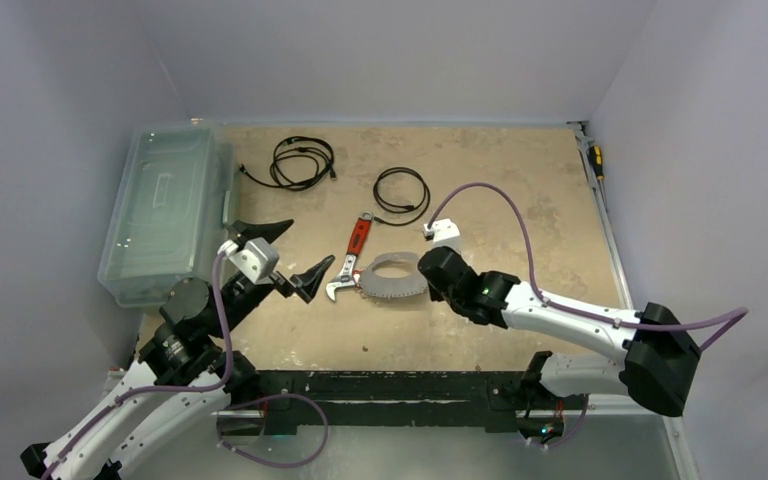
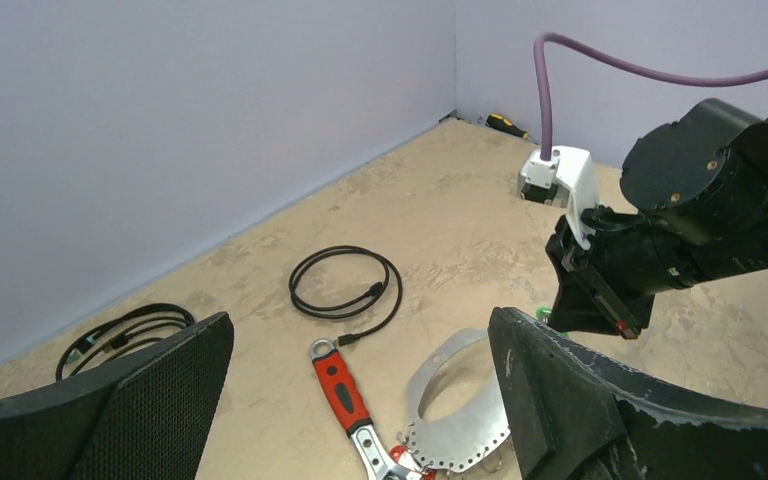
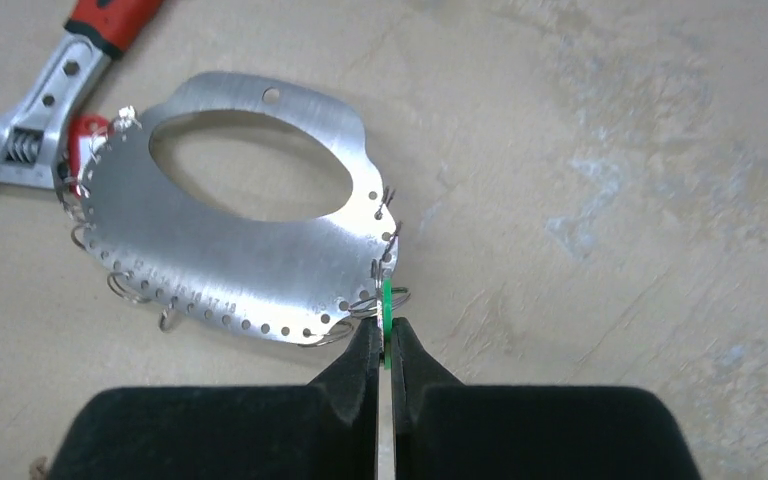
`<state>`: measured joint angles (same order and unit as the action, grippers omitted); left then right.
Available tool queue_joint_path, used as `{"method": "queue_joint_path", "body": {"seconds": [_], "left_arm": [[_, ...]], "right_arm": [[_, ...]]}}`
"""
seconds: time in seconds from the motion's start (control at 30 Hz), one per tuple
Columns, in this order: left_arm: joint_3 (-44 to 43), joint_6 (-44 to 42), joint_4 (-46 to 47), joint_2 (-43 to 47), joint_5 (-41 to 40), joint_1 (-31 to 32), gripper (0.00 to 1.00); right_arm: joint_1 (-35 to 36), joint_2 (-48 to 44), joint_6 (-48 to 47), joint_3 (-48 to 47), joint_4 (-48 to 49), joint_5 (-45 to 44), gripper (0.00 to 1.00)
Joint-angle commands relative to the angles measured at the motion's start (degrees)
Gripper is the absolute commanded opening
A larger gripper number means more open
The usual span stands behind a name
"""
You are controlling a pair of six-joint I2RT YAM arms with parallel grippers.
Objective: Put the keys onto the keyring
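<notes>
The keyring point(image 3: 230, 250) is a flat silvery oval plate with a large opening, numbered holes along its edge and small wire rings. It lies mid-table point(image 1: 392, 277) beside the red-handled wrench point(image 1: 353, 258). My right gripper point(image 3: 385, 335) is shut on the green-headed key point(image 3: 387, 305), held edge-on against a wire ring at the plate's right edge. The red-headed key point(image 3: 82, 140) lies at the plate's left end by the wrench jaw. My left gripper point(image 1: 295, 255) is open and empty, hovering left of the wrench; in the left wrist view the plate point(image 2: 460, 420) shows between its fingers.
A clear plastic lidded box point(image 1: 165, 210) stands at the left edge. Two black coiled cables point(image 1: 302, 162) point(image 1: 402, 190) lie at the back. A screwdriver point(image 1: 596, 160) lies along the far right wall. Walls close in on three sides.
</notes>
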<state>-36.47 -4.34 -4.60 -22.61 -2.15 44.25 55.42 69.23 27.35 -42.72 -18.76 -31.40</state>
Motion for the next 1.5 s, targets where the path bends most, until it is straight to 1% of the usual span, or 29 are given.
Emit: {"method": "queue_joint_path", "body": {"seconds": [0.0, 0.17, 0.4, 0.5, 0.57, 0.63, 0.67, 0.77, 0.87, 0.9, 0.97, 1.07, 1.17, 1.3, 1.4, 1.47], "left_arm": [[-2.25, -1.11, 0.43, -0.71, 0.14, -0.21, 0.98], [-2.23, -1.20, 0.29, -0.94, 0.22, -0.22, 0.98], [-2.20, -1.44, 0.29, -0.60, 0.06, -0.30, 0.98], [-2.16, -1.48, 0.25, -0.67, 0.08, -0.30, 0.98], [-2.20, -1.50, 0.32, -0.75, 0.13, -0.29, 0.98], [-2.20, -1.47, 0.38, -0.77, 0.13, -0.30, 0.98], [-2.25, -1.52, 0.35, -0.71, 0.13, -0.30, 0.98], [-2.23, -1.55, 0.32, -0.68, 0.03, -0.29, 0.98], [-2.20, -1.66, 0.29, -0.68, -0.20, -0.30, 0.98], [-2.20, -1.64, 0.29, -0.68, -0.22, -0.26, 0.98], [-2.20, -1.68, 0.29, -0.68, -0.22, -0.28, 0.98], [-2.14, -1.68, 0.29, -0.60, -0.53, -0.30, 0.98], [-2.12, -1.65, 0.21, -0.76, -1.22, -0.30, 0.98], [-2.16, -1.55, -0.03, -1.02, -3.15, -0.25, 0.98], [-2.25, -1.50, -0.31, -1.16, -5.31, -0.26, 0.98], [-2.24, -1.51, -0.53, -1.16, -6.45, -0.24, 0.98]], "right_arm": [[-0.28, -1.03, 6.64, 2.44, 0.02, 3.67, 0.00], [-0.28, 1.15, 8.04, 2.00, -1.62, 7.51, 0.00], [-0.22, 6.36, 15.10, -0.29, -9.42, 6.08, 0.00], [-0.09, 8.62, 17.85, -2.70, -15.75, 3.90, 0.07], [0.41, 10.10, 18.97, -4.22, -20.03, 3.51, 0.15], [1.31, 11.00, 19.39, -5.57, -23.82, 2.24, 0.42], [1.54, 11.39, 19.45, -6.33, -25.57, 1.48, 0.49], [2.20, 12.12, 20.33, -8.81, -30.48, -2.26, 0.64], [2.41, 11.85, 20.80, -11.24, -33.53, -5.58, 0.71], [2.41, 11.34, 20.57, -11.99, -32.94, -5.88, 0.73], [2.41, 9.41, 17.58, -12.16, -27.46, -3.91, 0.73], [2.33, 6.40, 10.67, -11.13, -13.18, 2.36, 0.73], [2.33, 5.69, 5.64, -10.60, -2.44, 7.87, 0.73], [1.81, 8.24, 0.80, -11.66, 7.39, 13.98, 0.73], [1.37, 10.90, -0.01, -12.83, 14.91, 20.91, 0.73], [1.08, 13.84, 0.17, -14.70, 17.89, 23.10, 0.73]]}}
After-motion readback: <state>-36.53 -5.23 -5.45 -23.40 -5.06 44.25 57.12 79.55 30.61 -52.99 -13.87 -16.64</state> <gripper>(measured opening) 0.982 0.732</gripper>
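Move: The right hand holds the green key, clipped to the right end of the keyring plate. The bare table spot for it is about 5 cm back, 4 cm right and 7 cm below. The plate's middle lies some 7 cm left and 3 cm ahead, the red key about 12 cm left and 2 cm ahead, the wrench roughly 14 cm left and 7 cm ahead. From the left hand that spot is level, some 25 cm right and 29 cm below. Down and back goes the right hand, about 7 cm lower and 5 cm back, drifting right as the fingers tip some 20 degrees further down; near the table they open wide and let go of the green key. It then rises about 8 cm and swings left some 13 cm over the keyring plate towards the red key and wrench, turning counter-clockwise, fingers staying open. ##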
